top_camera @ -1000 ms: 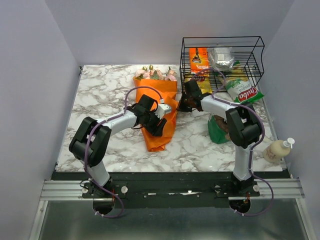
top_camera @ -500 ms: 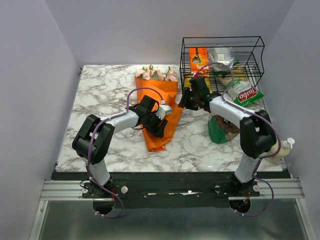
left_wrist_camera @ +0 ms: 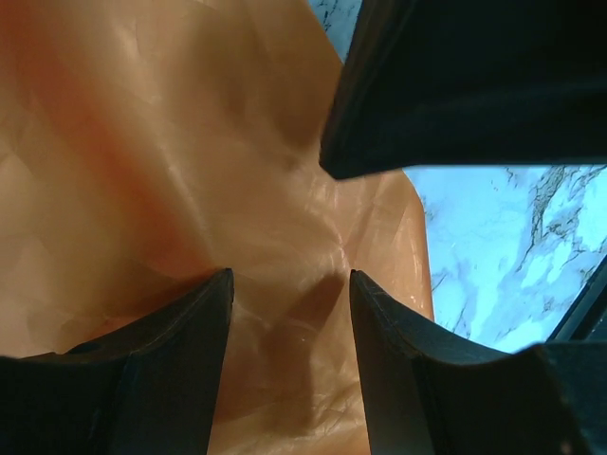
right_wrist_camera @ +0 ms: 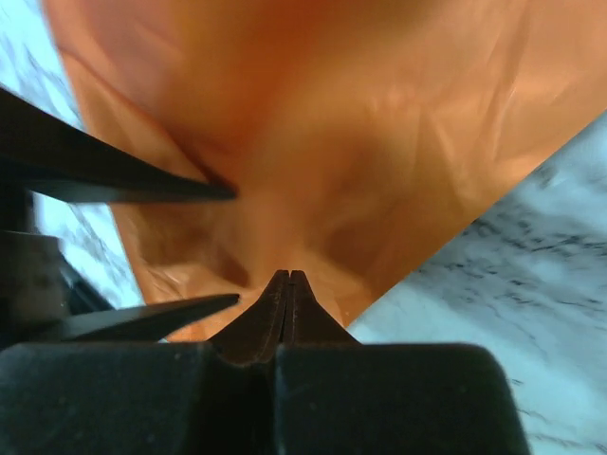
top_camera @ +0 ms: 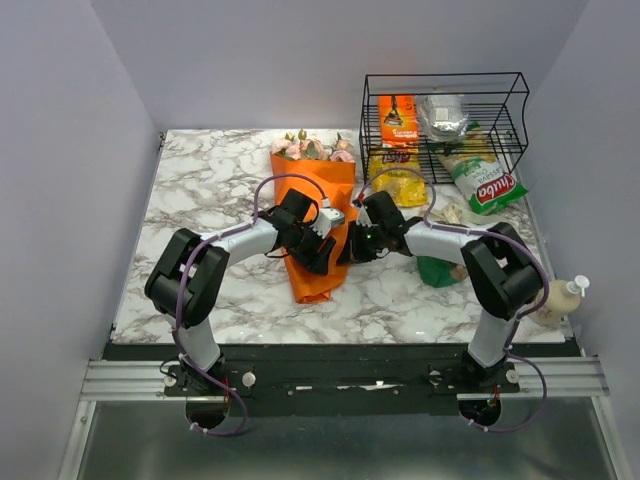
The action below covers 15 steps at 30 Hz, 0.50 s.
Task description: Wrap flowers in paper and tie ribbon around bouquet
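The flowers (top_camera: 312, 148), pink and cream roses, stick out of the far end of the orange paper (top_camera: 318, 275), which lies folded lengthwise on the marble table. My left gripper (top_camera: 318, 250) is low over the paper's middle. Its jaws stand apart over crinkled orange paper (left_wrist_camera: 190, 142), so the left gripper (left_wrist_camera: 289, 275) is open. My right gripper (top_camera: 350, 250) sits at the paper's right edge, close beside the left one. In its wrist view the right gripper (right_wrist_camera: 287, 275) is shut, with nothing visible between the jaws and the paper (right_wrist_camera: 379, 123) just ahead. The ribbon is out of view.
A black wire basket (top_camera: 520, 100) with snack packets stands at the back right. A green-and-white packet (top_camera: 488, 185) and a yellow one (top_camera: 400, 165) lie in front of it. A green bag (top_camera: 435, 268) and a cream bottle (top_camera: 558, 298) sit at the right.
My right arm swung from the basket's front leftward and nearer, down to the paper's right edge. Its gripper opened on the way and has shut again. The left arm barely moved.
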Tool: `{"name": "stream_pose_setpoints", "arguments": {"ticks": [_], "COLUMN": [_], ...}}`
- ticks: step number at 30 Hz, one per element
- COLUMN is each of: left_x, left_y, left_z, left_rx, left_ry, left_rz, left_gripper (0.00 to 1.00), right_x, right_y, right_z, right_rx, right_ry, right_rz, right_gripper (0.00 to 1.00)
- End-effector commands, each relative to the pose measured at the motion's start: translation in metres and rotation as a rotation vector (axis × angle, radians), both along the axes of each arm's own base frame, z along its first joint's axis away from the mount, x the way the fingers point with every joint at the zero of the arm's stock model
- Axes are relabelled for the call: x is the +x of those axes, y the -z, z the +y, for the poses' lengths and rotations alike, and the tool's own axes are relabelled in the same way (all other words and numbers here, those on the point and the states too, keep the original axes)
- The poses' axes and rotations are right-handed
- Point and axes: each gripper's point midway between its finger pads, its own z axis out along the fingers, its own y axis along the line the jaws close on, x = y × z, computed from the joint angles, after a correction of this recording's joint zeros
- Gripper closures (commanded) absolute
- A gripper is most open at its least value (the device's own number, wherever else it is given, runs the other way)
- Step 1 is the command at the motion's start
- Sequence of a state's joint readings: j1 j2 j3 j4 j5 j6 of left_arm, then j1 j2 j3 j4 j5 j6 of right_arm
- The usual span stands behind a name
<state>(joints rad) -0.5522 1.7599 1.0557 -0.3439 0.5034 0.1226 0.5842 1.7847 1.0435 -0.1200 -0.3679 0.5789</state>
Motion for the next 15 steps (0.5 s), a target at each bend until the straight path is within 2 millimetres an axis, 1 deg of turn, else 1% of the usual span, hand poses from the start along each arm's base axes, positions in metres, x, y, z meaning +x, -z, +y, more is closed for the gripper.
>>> {"name": "stream_pose_setpoints", "arguments": {"ticks": [1,3,4,6,7,8,9,10,11,12,13,15], "left_x": [-0.007,-0.007,-0.011,-0.014,-0.021,-0.024,-0.028,-0.038,-0.042,-0.046,-0.057,-0.063], "left_y": [-0.007,-0.012,-0.015,-0.024,-0.027,-0.039,-0.044,-0.046,-0.055,-0.055,-0.052,-0.039], "left_z": [-0.004,-0.006,-0.006,-0.008,-0.006,-0.009,-0.009,-0.004,-0.004,0.000,0.009,0.022], "left_rx": [-0.020,-0.026,-0.032,-0.048,-0.042,-0.069,-0.077,-0.063,-0.073,-0.059,-0.023,0.045], "left_ry": [0.011,0.021,0.031,0.049,0.067,0.090,0.107,0.141,0.168,0.189,0.207,0.250], "left_rz": [0.045,0.044,0.059,0.067,0.093,0.094,0.103,0.127,0.126,0.132,0.172,0.164], "left_gripper": [0.40,0.43,0.52,0.62,0.71,0.75,0.79,0.81,0.84,0.85,0.86,0.90], "right_x": [-0.022,-0.024,-0.022,-0.026,-0.025,-0.028,-0.032,-0.033,-0.033,-0.034,-0.033,-0.032], "right_y": [0.017,0.028,0.035,0.051,0.057,0.061,0.066,0.067,0.068,0.068,0.067,0.067], "right_z": [0.023,0.022,0.018,0.008,0.000,-0.005,-0.011,-0.012,-0.013,-0.013,-0.012,-0.010], "right_rx": [0.133,0.118,0.095,0.041,0.004,-0.019,-0.036,-0.043,-0.046,-0.046,-0.040,-0.037], "right_ry": [-0.109,-0.103,-0.082,-0.019,0.019,0.039,0.052,0.058,0.058,0.056,0.048,0.039], "right_rz": [0.118,0.143,0.147,0.206,0.215,0.233,0.245,0.244,0.243,0.244,0.243,0.240], "right_gripper": [0.99,0.99,0.99,1.00,1.00,1.00,0.99,0.99,1.00,0.99,1.00,1.00]}}
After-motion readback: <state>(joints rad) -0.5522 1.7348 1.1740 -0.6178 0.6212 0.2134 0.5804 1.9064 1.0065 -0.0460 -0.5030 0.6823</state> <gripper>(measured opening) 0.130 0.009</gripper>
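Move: The spot on the wrap's right-hand edge where the right fingertips come down lies some 2 cm back and 1 cm left of the right hand, about 4 cm below it. The flower heads are about 26 cm ahead and 7 cm left of that hand, the paper's near end roughly 7 cm back and 7 cm left. From the left hand the same edge spot is about 4 cm to the right, level, and 2 cm below, the near end 5 cm back and 1 cm left. Down and a little back, the right hand drops about 4 cm with fingers still shut, tipping some 10 degrees. Its fingertips come to press on the orange paper near the right-hand edge, beside the left gripper, and then hold there. The left hand meanwhile rises off the wrap and draws back about 3 cm each way, speeding up late, as its half-open fingers close nearly shut. ##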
